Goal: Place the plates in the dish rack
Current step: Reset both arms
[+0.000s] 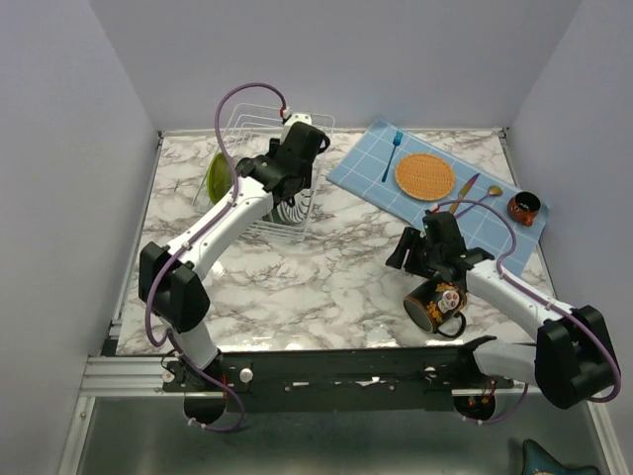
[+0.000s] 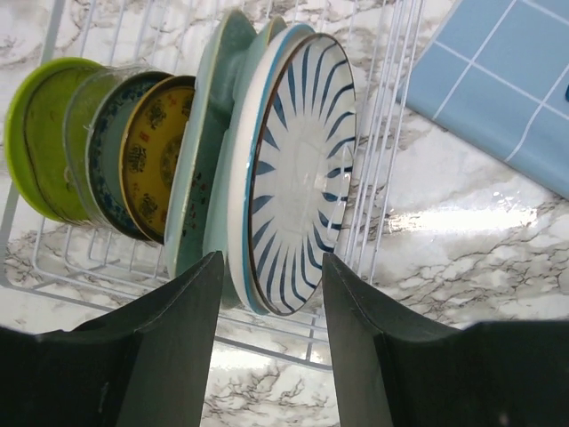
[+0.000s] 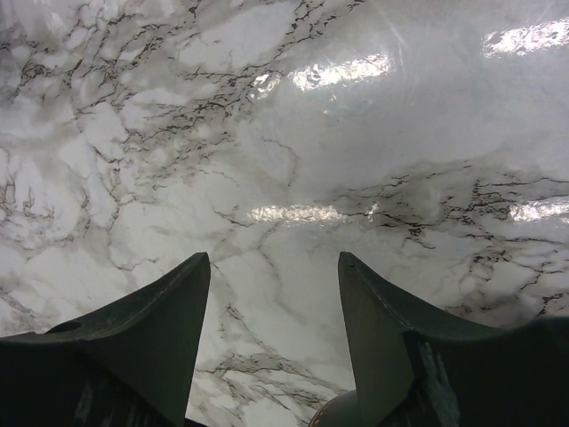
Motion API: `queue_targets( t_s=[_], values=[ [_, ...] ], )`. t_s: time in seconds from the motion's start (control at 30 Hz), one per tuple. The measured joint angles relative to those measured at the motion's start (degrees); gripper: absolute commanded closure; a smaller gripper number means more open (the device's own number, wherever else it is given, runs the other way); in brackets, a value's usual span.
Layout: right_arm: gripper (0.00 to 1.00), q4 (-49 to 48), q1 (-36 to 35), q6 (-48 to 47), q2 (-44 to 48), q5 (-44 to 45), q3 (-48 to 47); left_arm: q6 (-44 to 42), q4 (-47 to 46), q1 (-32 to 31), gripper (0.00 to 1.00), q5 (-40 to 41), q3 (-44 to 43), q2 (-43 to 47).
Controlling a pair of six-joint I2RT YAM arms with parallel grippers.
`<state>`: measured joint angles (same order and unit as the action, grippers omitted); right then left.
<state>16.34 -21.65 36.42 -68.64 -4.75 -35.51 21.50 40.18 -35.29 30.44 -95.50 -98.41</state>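
Observation:
The white wire dish rack (image 1: pixel 259 127) stands at the back left, its wires showing in the left wrist view (image 2: pixel 391 133). Several plates stand on edge in it: a lime green one (image 2: pixel 40 133), a teal-patterned one (image 2: pixel 102 151), a yellow one (image 2: pixel 156 156), a mint-green one (image 2: pixel 209 133) and a white one with blue stripes (image 2: pixel 298 169). My left gripper (image 2: pixel 271 267) is open over the rack (image 1: pixel 293 198); the striped plate's edge sits between its fingers without touching. My right gripper (image 3: pixel 274 267) is open and empty above bare marble (image 1: pixel 401 259).
A black decorated mug (image 1: pixel 435 305) lies on its side just in front of my right gripper. A blue checked cloth (image 1: pixel 361 168) at the back right holds an orange woven mat (image 1: pixel 424 175), a blue fork (image 1: pixel 392 153), a spoon (image 1: pixel 475 190) and a small brown cup (image 1: pixel 524 208).

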Motion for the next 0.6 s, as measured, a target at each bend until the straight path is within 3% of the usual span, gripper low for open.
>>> queue_targets(
  t_s=[0.2, 0.23, 0.4, 0.53, 0.57, 0.6],
  values=[
    [0.32, 0.0, 0.0, 0.0, -0.5, -0.3, 0.0, -0.5, 0.2, 0.2, 0.39, 0.2, -0.8, 3.8],
    [0.32, 0.0, 0.0, 0.0, -0.5, -0.4, 0.0, -0.5, 0.3, 0.2, 0.29, 0.2, -0.8, 4.1],
    [0.32, 0.0, 0.0, 0.0, -0.5, -0.5, 0.0, -1.6, -0.6, 0.2, 0.02, 0.2, 0.3, 9.0],
    [0.28, 0.0, 0.0, -0.1, -0.4, -0.5, 0.0, -2.0, -4.4, 1.2, 0.01, -1.7, 5.0, 17.0],
    [0.03, 0.0, 0.0, -0.3, -0.3, -0.5, 0.0, -2.0, -5.0, 1.7, 0.01, -2.4, 6.4, 19.9],
    [0.0, 0.0, 0.0, -0.5, 0.1, -0.6, 0.0, -1.9, -5.3, 2.0, 0.01, -2.9, 7.1, 21.3]
  ],
)
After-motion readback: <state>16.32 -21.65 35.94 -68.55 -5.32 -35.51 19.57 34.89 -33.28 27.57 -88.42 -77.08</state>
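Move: Just below the left hand's empty, half-open fingers, the striped plate stands in the dish rack, its middle some 13 cm down, 2 cm ahead and about 2 cm to the left. The green trays stand about 6 cm to the left of that plate and level with it, the lime green plates about 16 cm to its left and 2 cm farther out. From the idle right hand, the striped plate is roughly 17 cm ahead, 20 cm left and 4 cm higher. Rising clear of the striped plate it has already let go of, the left hand climbs about 11 cm, nearly straight up at first, then also draws back some 5 cm and drifts 4 cm left, away from the plate, gathering speed. Its fingertips tilt up by about 15 degrees while its left side dips about 10, and the fingers spread from half open to fully wide, touching nothing. ##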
